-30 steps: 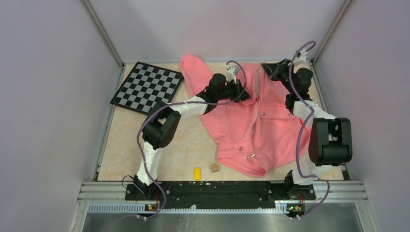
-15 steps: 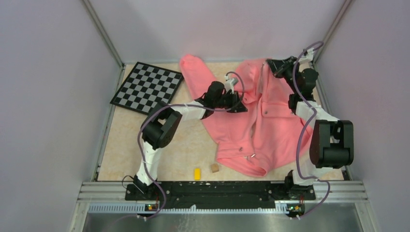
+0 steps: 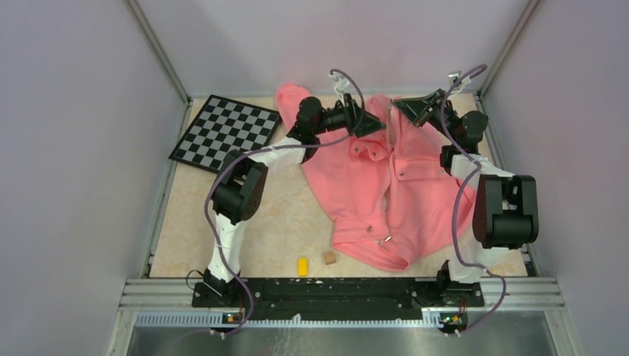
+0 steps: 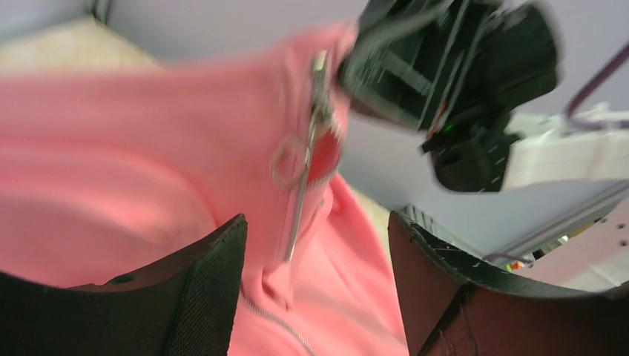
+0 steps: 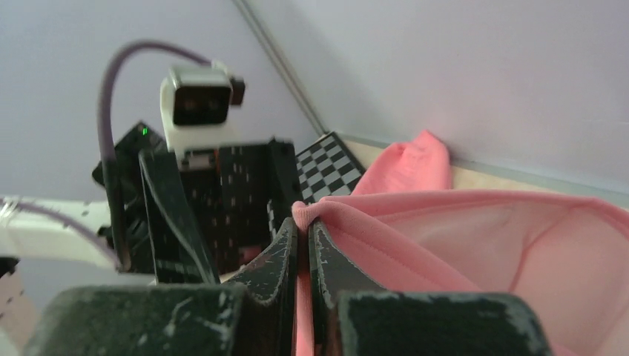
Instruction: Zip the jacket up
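Note:
The salmon-pink jacket (image 3: 371, 185) lies spread on the table, collar toward the arms and hem at the far wall. My right gripper (image 3: 406, 110) is shut on the jacket's far front edge (image 5: 348, 215) and holds it lifted. My left gripper (image 3: 369, 119) hovers just left of it, open, facing it. In the left wrist view the metal zipper pull (image 4: 300, 178) with its ring hangs from the raised edge between and beyond my spread fingers (image 4: 211, 285), untouched. A line of zipper teeth (image 4: 278, 324) runs below it.
A checkerboard (image 3: 225, 132) lies at the far left of the table. A yellow block (image 3: 303, 265) and a small wooden cube (image 3: 329, 257) sit near the front edge. Enclosure walls stand close behind both grippers.
My left gripper has opened and risen, staying near the right gripper. The right gripper has shifted slightly left, still clamped on the fabric.

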Robot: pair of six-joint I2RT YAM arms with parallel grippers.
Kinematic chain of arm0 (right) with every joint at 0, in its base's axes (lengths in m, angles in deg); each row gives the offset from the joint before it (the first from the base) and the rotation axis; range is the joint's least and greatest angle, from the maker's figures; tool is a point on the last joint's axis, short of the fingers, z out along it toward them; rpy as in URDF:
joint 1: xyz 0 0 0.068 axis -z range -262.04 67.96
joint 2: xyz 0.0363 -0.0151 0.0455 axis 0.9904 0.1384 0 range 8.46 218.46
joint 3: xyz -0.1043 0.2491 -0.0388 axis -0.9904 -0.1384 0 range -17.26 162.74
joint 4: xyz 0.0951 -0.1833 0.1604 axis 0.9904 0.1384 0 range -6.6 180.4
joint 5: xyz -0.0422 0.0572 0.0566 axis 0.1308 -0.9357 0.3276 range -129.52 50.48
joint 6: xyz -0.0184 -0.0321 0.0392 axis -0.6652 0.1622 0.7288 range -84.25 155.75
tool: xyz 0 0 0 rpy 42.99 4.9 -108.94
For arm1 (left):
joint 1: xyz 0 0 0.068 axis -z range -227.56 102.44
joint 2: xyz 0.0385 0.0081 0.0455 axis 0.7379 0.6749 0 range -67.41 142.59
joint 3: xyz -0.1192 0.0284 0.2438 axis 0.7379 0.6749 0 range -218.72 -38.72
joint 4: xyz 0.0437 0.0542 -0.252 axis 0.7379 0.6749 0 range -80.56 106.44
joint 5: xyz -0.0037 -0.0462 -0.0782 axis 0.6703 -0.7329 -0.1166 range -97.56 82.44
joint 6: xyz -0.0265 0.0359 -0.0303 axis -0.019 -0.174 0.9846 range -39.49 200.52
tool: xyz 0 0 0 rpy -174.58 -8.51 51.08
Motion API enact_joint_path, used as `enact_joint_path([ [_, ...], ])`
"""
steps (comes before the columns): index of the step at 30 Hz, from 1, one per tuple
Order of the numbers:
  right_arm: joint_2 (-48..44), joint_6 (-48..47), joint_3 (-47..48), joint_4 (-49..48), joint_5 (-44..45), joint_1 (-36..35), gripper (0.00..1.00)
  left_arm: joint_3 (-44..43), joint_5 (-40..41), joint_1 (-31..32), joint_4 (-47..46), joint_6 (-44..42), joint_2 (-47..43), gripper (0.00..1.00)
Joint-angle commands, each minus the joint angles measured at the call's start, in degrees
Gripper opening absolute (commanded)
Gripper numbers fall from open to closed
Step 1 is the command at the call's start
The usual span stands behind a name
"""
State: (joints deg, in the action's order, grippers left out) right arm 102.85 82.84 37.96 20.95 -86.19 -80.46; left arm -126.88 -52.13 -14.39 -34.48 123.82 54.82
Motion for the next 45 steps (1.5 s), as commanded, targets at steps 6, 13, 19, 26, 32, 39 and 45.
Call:
enact_joint_path([
  [6, 6.46, 9.82, 4.75, -21.88, -11.82, 0.27, 0.0, -13.32, -6.71, -2.35, -11.29, 3.74, 6.22, 0.77],
  [13, 6.06, 7.52, 3.89, -18.25, -10.9, 0.3, 0.0, -15.58, -9.62, -1.83, -11.88, 2.45, 8.83, 0.66],
  [19, 6.07, 7.35, 4.14, -17.62, -10.24, 0.36, 0.0, -14.06, -10.43, -1.49, -15.77, 4.52, 9.34, 0.64],
  [26, 5.89, 7.17, 4.45, -16.77, -9.73, 0.36, 0.0, -11.58, -9.87, -1.09, -15.34, 3.5, 8.27, 0.48],
  [32, 5.77, 7.05, 4.88, -16.08, -9.66, 0.35, 0.0, -11.53, -9.16, -1.06, -12.94, 1.93, 7.85, 0.37],
  [39, 4.67, 4.77, 5.51, -12.78, -8.87, 0.44, 0.0, -9.88, -7.93, -1.08, -12.74, 1.26, 5.94, 0.27],
  [45, 3.46, 1.73, 6.01, -7.78, -6.79, 0.35, 0.0, -4.95, -4.01, -0.84, -9.27, -3.08, 1.3, 0.18],
])
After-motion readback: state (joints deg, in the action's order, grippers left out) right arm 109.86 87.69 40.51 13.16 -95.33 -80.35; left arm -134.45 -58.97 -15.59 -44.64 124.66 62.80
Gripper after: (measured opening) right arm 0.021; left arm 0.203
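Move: The zipper's pull ring hangs in front of the left fingertips, about 2 cm to the right of the left hand, 1 cm ahead and 2 cm above. The collar edge in the right fingers is roughly 3 cm ahead, 4 cm right and 6 cm above the left hand; a rolled fold lies 5 cm back, 2 cm left and some 15 cm below. From the right hand the ring is about 2 cm back, 2 cm left and 4 cm below. The left fingers close from wide open to nearly shut around the lower part of the pull ring. That hand first rises about 5 cm and goes a little forward, then sinks and draws back almost as far, its wrist rolling about 10 degrees. The right hand keeps its pinch on the collar edge, easing about 2 cm down and a little left while turning some 10 degrees counter-clockwise. ##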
